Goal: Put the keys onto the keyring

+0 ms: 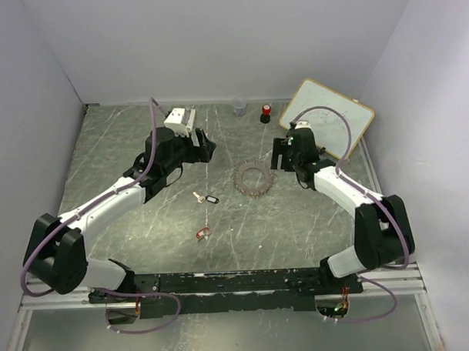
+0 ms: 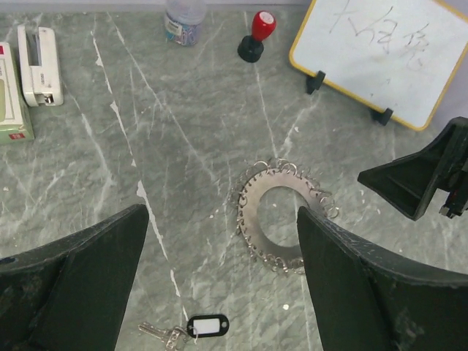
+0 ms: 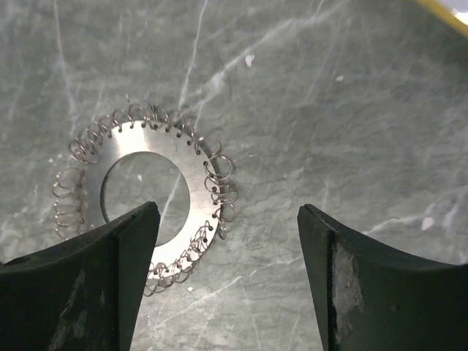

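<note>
The keyring (image 1: 253, 177) is a flat grey metal disc with a large hole and many small wire loops round its rim; it lies flat mid-table, also in the left wrist view (image 2: 284, 213) and the right wrist view (image 3: 146, 194). The black-tagged key (image 1: 205, 198) lies left of it on the table and shows in the left wrist view (image 2: 196, 328). The red-headed key (image 1: 203, 233) lies nearer the front. My left gripper (image 1: 205, 148) is open and empty, above the table left of the ring. My right gripper (image 1: 278, 155) is open and empty, just right of the ring.
A small whiteboard (image 1: 329, 118) leans at the back right. A red-topped black stamp (image 1: 266, 113) and a clear jar (image 1: 239, 107) stand at the back. A white stapler (image 2: 38, 66) and a box (image 2: 11, 99) lie back left.
</note>
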`<move>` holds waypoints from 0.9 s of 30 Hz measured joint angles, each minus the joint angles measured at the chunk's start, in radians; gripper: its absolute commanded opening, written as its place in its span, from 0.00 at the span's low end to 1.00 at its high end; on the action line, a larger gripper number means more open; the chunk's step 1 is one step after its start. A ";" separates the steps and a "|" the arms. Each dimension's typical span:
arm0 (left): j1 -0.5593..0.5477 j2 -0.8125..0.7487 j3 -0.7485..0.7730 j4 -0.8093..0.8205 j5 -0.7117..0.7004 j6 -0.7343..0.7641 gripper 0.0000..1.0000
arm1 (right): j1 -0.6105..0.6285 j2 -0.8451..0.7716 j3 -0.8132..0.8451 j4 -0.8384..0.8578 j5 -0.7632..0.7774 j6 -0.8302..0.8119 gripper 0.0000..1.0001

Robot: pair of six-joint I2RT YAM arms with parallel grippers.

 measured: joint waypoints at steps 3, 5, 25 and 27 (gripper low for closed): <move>-0.006 0.020 0.000 -0.009 -0.010 0.014 0.94 | 0.000 0.056 0.000 0.011 -0.039 0.002 0.67; -0.010 0.026 0.001 -0.010 -0.017 0.028 0.94 | 0.000 0.084 0.001 0.039 -0.067 0.005 0.59; -0.015 0.056 0.027 -0.019 -0.058 0.088 0.93 | 0.078 0.453 0.255 0.154 -0.162 0.020 0.35; -0.015 0.056 0.027 -0.019 -0.062 0.091 0.93 | 0.079 0.472 0.267 0.153 -0.157 0.020 0.32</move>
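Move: Lying flat on the table, the metal disc edged with wire loops has its middle about 8 cm left of the right hand, 3 cm farther out and some 12 cm below. Of the disc's middle, the keys with the black tag lie about 15 cm left and 7 cm nearer the base; the red-tagged keys are some 17 cm left and 19 cm nearer. From the left hand, the disc is about 13 cm right, 6 cm ahead and 22 cm below. Swinging in low over the loop-edged disc, the right hand first sinks, then carries on left about 9 cm and forward some 6 cm, going down roughly 7 cm in all, to bring its fingertips close to the loops on the disc's far rim. It turns about 10 degrees counter-clockwise while the fingers narrow from wide to roughly a third open; no touch can be made out. ##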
